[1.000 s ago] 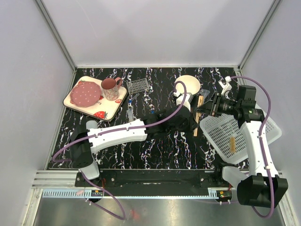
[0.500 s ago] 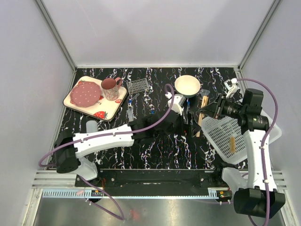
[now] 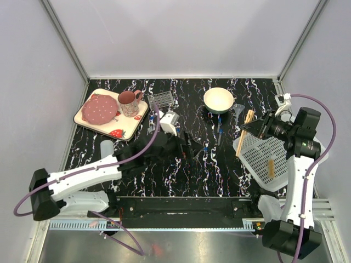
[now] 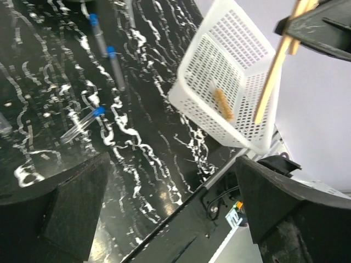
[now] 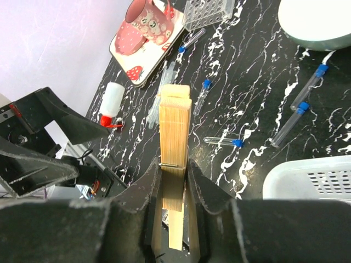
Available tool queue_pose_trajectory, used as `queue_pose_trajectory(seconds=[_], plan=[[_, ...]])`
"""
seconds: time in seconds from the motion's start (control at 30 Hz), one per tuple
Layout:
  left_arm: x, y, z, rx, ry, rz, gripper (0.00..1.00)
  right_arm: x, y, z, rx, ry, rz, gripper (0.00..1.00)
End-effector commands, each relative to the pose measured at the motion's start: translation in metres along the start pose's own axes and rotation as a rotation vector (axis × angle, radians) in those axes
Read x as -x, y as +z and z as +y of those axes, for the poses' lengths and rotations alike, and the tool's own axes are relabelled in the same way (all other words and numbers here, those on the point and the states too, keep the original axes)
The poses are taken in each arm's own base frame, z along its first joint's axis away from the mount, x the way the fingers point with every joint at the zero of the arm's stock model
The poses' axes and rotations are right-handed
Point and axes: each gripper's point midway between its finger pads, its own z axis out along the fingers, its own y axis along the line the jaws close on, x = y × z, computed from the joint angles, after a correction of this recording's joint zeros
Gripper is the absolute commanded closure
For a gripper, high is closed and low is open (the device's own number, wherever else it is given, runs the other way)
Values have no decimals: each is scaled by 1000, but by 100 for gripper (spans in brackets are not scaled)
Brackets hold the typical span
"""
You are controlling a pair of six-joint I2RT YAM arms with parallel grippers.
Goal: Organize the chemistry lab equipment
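My right gripper [image 3: 259, 127] [image 5: 174, 165] is shut on a tan wooden stick [image 3: 244, 132] [image 5: 174, 118], holding it in the air over the left edge of the white basket [image 3: 258, 154]. The stick [image 4: 272, 82] also hangs in front of the basket [image 4: 230, 52] in the left wrist view. My left gripper [image 3: 193, 147] [image 4: 175, 211] is open and holds nothing, above the table's middle. Several blue-capped tubes [image 3: 218, 133] [image 4: 82, 123] [image 5: 222, 142] lie loose on the black table. A clear funnel [image 3: 238, 109] sits by the bowl.
A tan piece [image 3: 270, 167] lies inside the basket. A clear tube rack [image 3: 160, 99] and a cream bowl [image 3: 218, 99] stand at the back. The tray [image 3: 122, 131] with dotted plate and pink mug is back left. A white red-tipped bottle [image 3: 106, 148] lies near the left edge.
My left gripper has opened, let go of the stick and drawn back left to the table's middle. The right gripper has carried the stick right, towards the basket.
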Motion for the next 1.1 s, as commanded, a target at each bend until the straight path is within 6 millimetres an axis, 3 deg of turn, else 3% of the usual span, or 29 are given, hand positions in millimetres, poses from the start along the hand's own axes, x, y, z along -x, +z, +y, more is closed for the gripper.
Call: queue_pose_trajectory(seconds=[0.0,0.17,0.3,0.53,1.07], plan=[[13,-26,21,0,-35,-66,1,8,-7,-3,-34,-78,-22,100],[7,-48,63,79,-71,-94,1,18,-13,-23,-157,-179,10,100],[10,-68,83,121,-85,-133,1,21,-17,-38,-232,-203,47,100],[-5,-78,111,197,-94,-109,1,15,-23,-63,-340,-229,97,99],[-14,-81,119,216,-110,-82,1,-8,-56,-119,-523,-251,224,99]])
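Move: The wooden tube clamp is already in the right fingers; the white basket it is bound for has its middle about 17 cm to that hand's right, roughly level fore-and-aft and 20 cm below. The brush in it lies 16 cm right and 6 cm nearer; a blue-capped tube sits 3 cm left, 9 cm farther. From the empty left hand, the pipette bundle lies some 15 cm left, 13 cm ahead and 22 cm below. The wooden clamp, still pinched in the right fingers, is carried about 10 cm to the right and then also some 5 cm down, in over the basket's left part, as the fingers tip roughly 30 degrees further downward. The left hand, fingers kept wide open, withdraws leftward towards the pipette bundle, sinking as it goes and swinging slightly counter-clockwise. ##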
